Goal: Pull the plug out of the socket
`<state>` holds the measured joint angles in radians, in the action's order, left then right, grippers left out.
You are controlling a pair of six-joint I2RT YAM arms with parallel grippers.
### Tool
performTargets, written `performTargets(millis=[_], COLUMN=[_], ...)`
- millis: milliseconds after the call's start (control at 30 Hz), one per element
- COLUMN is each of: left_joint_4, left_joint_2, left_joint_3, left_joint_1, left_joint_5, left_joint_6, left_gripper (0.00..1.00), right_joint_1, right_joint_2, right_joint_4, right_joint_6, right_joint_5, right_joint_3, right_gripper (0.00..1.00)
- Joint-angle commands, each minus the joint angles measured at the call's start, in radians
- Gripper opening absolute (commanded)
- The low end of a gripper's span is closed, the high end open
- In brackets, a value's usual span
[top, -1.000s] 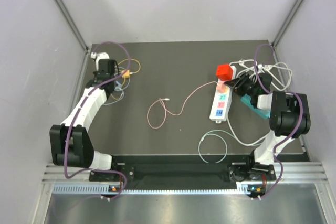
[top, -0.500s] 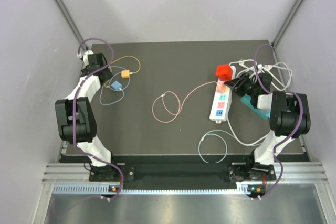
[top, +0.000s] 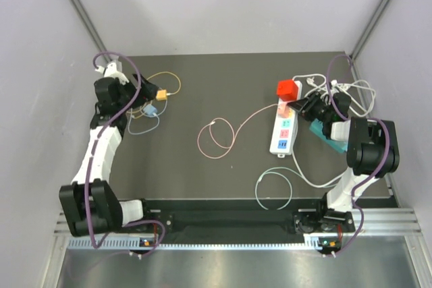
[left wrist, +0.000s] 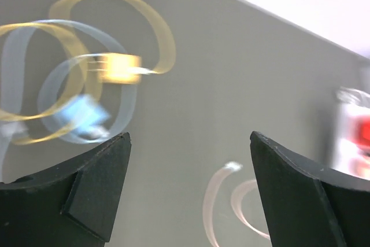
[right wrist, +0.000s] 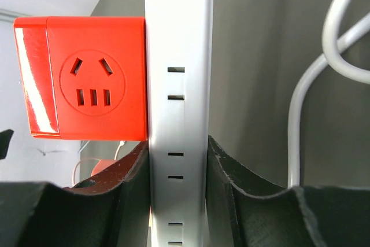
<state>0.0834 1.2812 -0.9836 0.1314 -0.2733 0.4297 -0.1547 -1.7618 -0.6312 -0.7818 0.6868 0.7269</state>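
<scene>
The white socket strip [top: 283, 133] lies on the right of the dark table, and a red cube plug [top: 288, 90] sits in its far end. My right gripper [top: 298, 107] is shut on the strip's sides. In the right wrist view the strip [right wrist: 178, 56] stands between the jaws of that gripper [right wrist: 178, 150], with the red plug [right wrist: 95, 85] on its left face. My left gripper [top: 137, 98] is at the far left, open and holding nothing. Its wrist view is blurred and a loop of the pink cable shows between the fingers of the left gripper [left wrist: 189, 138].
A yellow connector [top: 162, 94] and a blue connector [top: 150, 109] with thin looped wires lie by the left gripper. A pink cable [top: 216, 136] runs from mid-table to the strip. White cables [top: 337, 89] tangle behind the right arm; another white loop [top: 277, 187] lies near the front.
My left gripper has gone from shut to open, and it has risen a little. The pink cable's loop has shifted slightly. The right gripper has kept its hold on the strip.
</scene>
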Motion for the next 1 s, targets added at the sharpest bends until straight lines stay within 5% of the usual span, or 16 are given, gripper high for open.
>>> performTargets(millis=[0, 167, 500, 967], left_joint_4=[-0.196, -0.287, -0.429, -0.263], left_joint_2=[-0.052, -0.03, 0.243, 0.631], left_joint_3=[0.097, 0.143, -0.019, -0.487], left_joint_1=[-0.027, -0.263, -0.748, -0.946], left_joint_5=[-0.344, -0.416, -0.09, 0.172], left_joint_6=[0.102, 0.156, 0.152, 0.09], left_gripper=[0.89, 0.89, 0.9, 0.9], right_joint_1=[-0.017, -0.016, -0.014, -0.011], right_joint_2=[0.012, 0.008, 0.016, 0.019], right_joint_4=[-0.188, -0.298, -0.286, -0.286], right_joint_6=[-0.013, -0.034, -0.045, -0.063], right_joint_5=[0.082, 0.135, 0.122, 0.114], right_joint_3=[0.008, -0.007, -0.011, -0.011], right_gripper=[0.0, 0.0, 0.0, 0.0])
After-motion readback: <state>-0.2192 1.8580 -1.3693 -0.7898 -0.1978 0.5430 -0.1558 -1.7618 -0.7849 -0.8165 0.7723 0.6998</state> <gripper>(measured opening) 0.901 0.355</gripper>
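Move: The pink plug the left hand is bound for sits on the white power strip, about 48 cm to its right, 2 cm back and some 12 cm lower. The red adaptor is about 7 cm farther out along the strip than the plug, nearly in line with it. From the right hand, already gripping the strip, the plug lies about 3 cm back, 1 cm left and 2 cm above. The right hand keeps its pinch on the white power strip, lifting it about 2 cm and tipping up a few degrees early on, then holding. Meanwhile the empty left hand sweeps some 43 cm right towards the pink plug, drawing back at first and then easing forward again, turning nearly 50 degrees clockwise, fingers staying wide open and stopping short of the plug. ##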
